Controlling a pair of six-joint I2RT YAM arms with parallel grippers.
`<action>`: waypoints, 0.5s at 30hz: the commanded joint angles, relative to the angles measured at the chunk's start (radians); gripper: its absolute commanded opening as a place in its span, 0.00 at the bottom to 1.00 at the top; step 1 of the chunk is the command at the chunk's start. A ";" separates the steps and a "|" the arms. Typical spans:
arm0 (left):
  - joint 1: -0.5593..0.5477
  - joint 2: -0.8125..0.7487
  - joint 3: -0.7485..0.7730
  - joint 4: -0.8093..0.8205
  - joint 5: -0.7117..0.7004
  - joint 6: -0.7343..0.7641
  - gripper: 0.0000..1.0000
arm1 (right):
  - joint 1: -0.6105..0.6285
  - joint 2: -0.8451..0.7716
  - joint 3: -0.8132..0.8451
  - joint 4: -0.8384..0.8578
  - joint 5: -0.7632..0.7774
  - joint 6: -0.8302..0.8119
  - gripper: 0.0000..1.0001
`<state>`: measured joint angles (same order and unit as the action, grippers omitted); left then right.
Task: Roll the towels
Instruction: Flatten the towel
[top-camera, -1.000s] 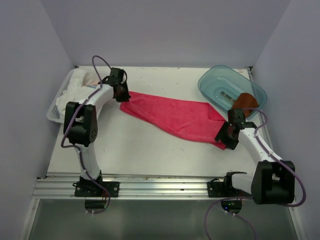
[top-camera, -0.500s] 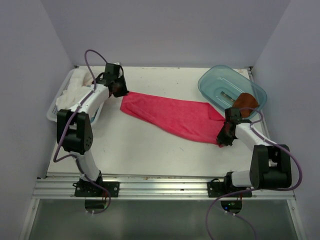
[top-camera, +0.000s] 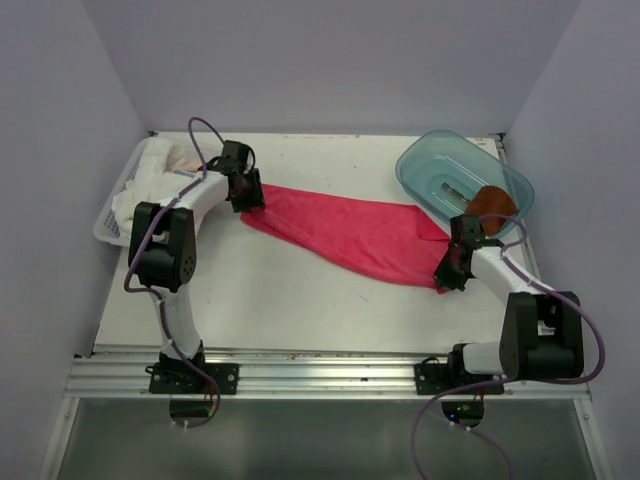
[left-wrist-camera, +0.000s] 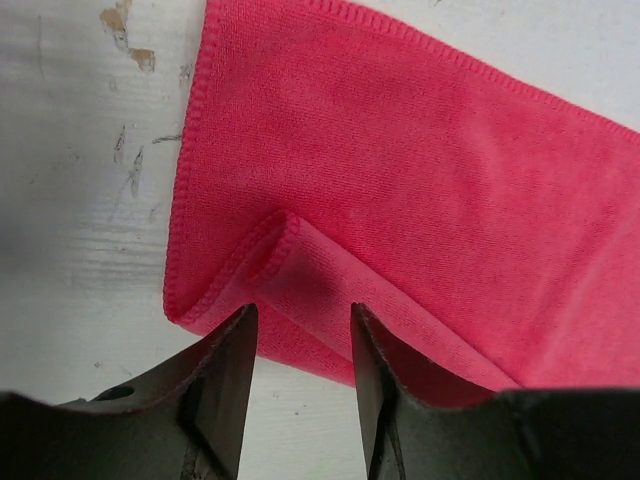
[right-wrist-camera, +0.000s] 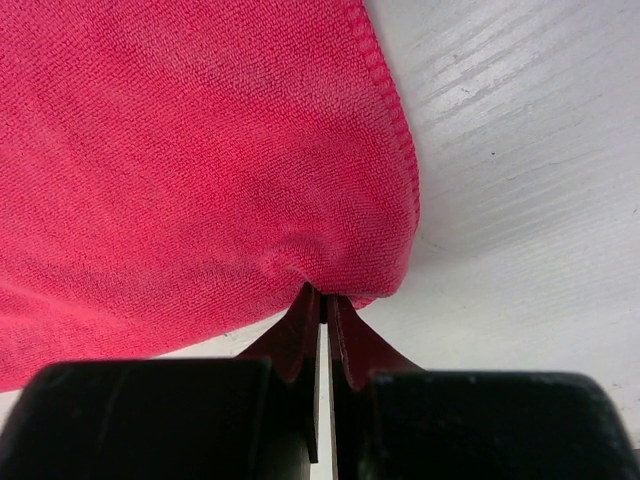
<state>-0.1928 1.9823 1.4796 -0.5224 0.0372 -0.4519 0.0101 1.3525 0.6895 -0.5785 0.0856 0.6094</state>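
The pink-red towel (top-camera: 345, 232) lies flat and stretched in a slant across the middle of the table. Its left corner is folded over (left-wrist-camera: 275, 250) and rests just ahead of my left gripper (left-wrist-camera: 301, 325), which stands open with its fingers apart and nothing pinched. In the top view the left gripper (top-camera: 250, 196) sits at the towel's left end. My right gripper (right-wrist-camera: 322, 298) is shut on a pinch of the towel's (right-wrist-camera: 180, 150) right edge; from above, the right gripper (top-camera: 446, 274) is at that end. The rust-brown towel (top-camera: 492, 203) lies in a tub.
A clear blue tub (top-camera: 430, 160) stands at the back right, just behind the right arm. A white basket (top-camera: 108, 228) holding white cloths (top-camera: 150, 180) sits at the left edge. Walls close in the back and both sides.
My left gripper has opened above the towel's left corner, which now lies folded over. My right gripper has closed on the towel's right edge.
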 joint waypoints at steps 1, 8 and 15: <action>-0.010 0.027 0.002 -0.011 -0.005 0.018 0.45 | -0.006 -0.029 0.005 0.005 0.011 -0.005 0.00; -0.014 0.084 0.028 -0.018 -0.014 0.019 0.45 | -0.006 -0.030 0.007 -0.001 0.011 -0.007 0.00; -0.022 0.056 0.031 -0.017 -0.026 0.010 0.00 | -0.006 -0.036 0.007 -0.003 0.013 -0.008 0.00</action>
<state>-0.2070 2.0575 1.4826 -0.5362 0.0227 -0.4515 0.0101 1.3468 0.6895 -0.5793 0.0856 0.6090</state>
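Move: The folded-over corner at the near-left end of the pink towel lies about 4 cm below the half-open left fingers, about 1 cm back and level sideways. The basket stands roughly 22 cm to the left and 2 cm farther out, while the towel's middle is some 23 cm to the right and 8 cm back. From the right hand, already gripping the towel's near-right corner, that fold is about 44 cm left and 18 cm ahead. Pinching the towel's folded corner is what the left hand does here: it sinks about 3.5 cm onto the cloth, drawing back about 1 cm and tipping slightly, then closes its fingers almost shut on the raised fold once it is down. The right hand stays put and keeps its pinch on the near-right corner. ##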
